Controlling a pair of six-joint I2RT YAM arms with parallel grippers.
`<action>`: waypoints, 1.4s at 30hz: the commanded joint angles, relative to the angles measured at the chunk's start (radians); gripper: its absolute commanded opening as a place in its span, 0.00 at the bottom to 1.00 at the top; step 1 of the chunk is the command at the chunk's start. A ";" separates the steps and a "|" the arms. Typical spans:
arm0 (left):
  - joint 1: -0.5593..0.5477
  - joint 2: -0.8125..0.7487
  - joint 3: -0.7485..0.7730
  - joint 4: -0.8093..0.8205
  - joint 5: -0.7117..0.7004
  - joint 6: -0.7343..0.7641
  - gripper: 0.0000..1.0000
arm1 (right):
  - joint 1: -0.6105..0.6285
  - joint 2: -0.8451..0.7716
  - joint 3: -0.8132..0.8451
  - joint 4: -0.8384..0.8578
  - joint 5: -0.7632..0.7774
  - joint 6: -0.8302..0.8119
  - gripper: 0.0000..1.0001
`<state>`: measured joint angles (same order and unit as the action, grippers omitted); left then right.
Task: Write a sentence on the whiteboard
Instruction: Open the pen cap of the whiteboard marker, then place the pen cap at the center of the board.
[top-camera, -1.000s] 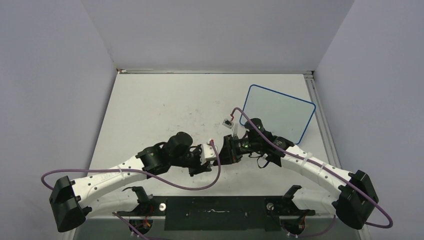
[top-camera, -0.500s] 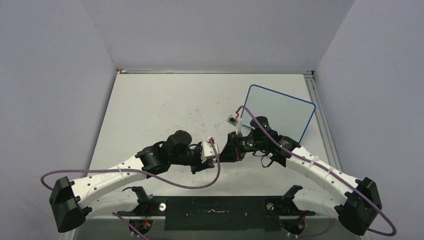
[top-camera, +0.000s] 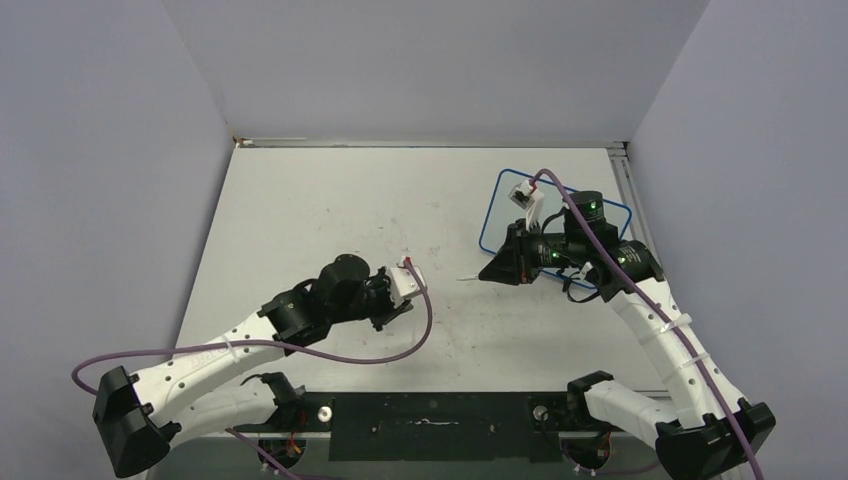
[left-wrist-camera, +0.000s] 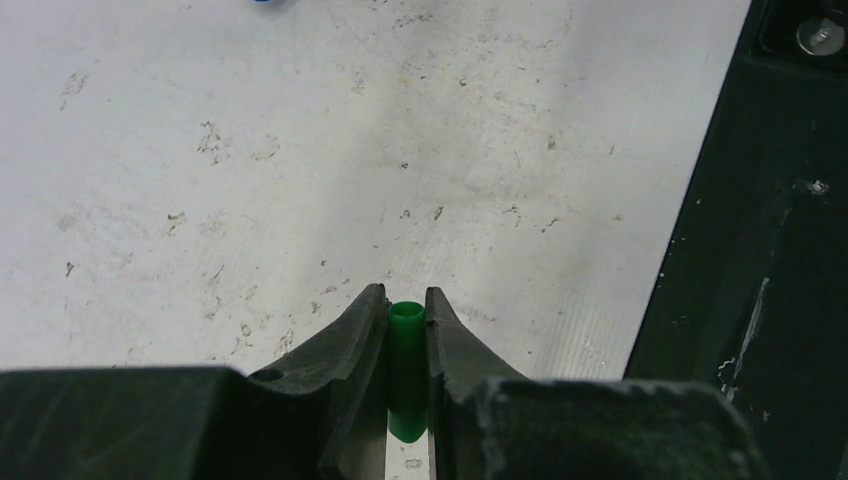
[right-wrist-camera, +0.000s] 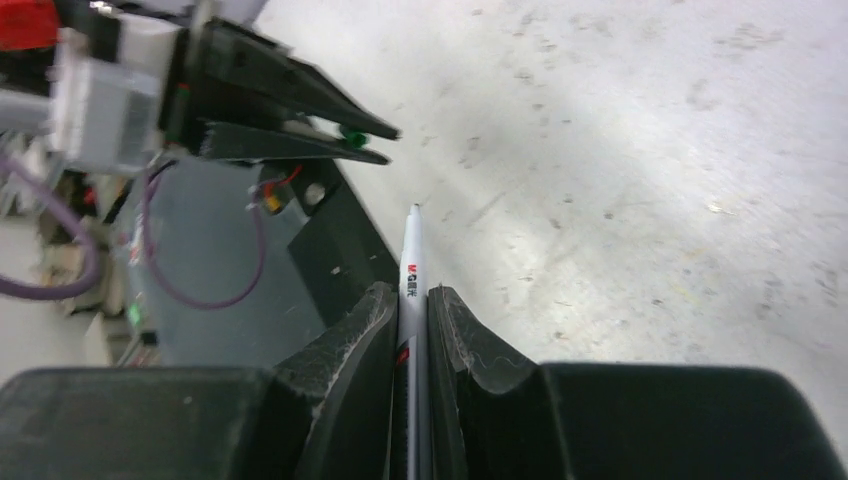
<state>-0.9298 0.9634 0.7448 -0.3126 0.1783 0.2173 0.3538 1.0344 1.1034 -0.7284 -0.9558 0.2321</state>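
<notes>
The whiteboard (top-camera: 487, 215), white with a thin blue rim, lies at the back right of the table, and my right arm covers most of it. No sentence shows on the part I can see. My right gripper (top-camera: 488, 274) (right-wrist-camera: 412, 295) hovers at the board's near-left corner. It is shut on a white marker (top-camera: 468, 278) (right-wrist-camera: 411, 260), whose bare tip points left. My left gripper (top-camera: 386, 316) (left-wrist-camera: 406, 300) is left of centre, shut on the green marker cap (left-wrist-camera: 406, 365). The right wrist view also shows that cap (right-wrist-camera: 352, 137). A wide gap separates the grippers.
A black base plate (top-camera: 430, 425) (left-wrist-camera: 760, 250) runs along the table's near edge. Purple cables (top-camera: 420, 330) loop from both wrists. Grey walls close in the table on the left, back and right. The tabletop (top-camera: 330, 200) is scuffed and stained.
The two grippers were together at the table's centre. Now my right gripper has pulled the marker away up and right over the whiteboard, and my left gripper has drawn back left with the cap.
</notes>
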 joint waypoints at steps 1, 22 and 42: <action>0.066 0.027 0.032 0.040 0.004 -0.074 0.00 | -0.001 -0.023 0.001 -0.019 0.304 -0.030 0.05; 0.212 0.373 -0.066 0.365 -0.395 -0.693 0.00 | 0.036 -0.228 -0.475 0.710 1.035 0.120 0.05; 0.254 0.418 -0.088 0.506 -0.342 -0.671 0.70 | 0.044 -0.065 -0.474 0.930 1.026 0.105 0.05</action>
<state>-0.6678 1.4277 0.6220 0.0780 -0.1856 -0.4793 0.3939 0.9543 0.6060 0.0891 0.0711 0.3481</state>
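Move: The left hand holds the green cap. The bare table spot it goes for lies about 12 cm ahead, 5 cm left and 17 cm below it; the whiteboard's middle is some 33 cm ahead and 37 cm right of that hand. The right hand holds the uncapped marker; from it the whiteboard's middle lies roughly 33 cm ahead, 22 cm right and 28 cm below, the black clip about 23 cm ahead and 8 cm right. Left hand lowers the cap 13 cm, forward, and lets go; right carries the marker 16 cm forward towards the whiteboard. ##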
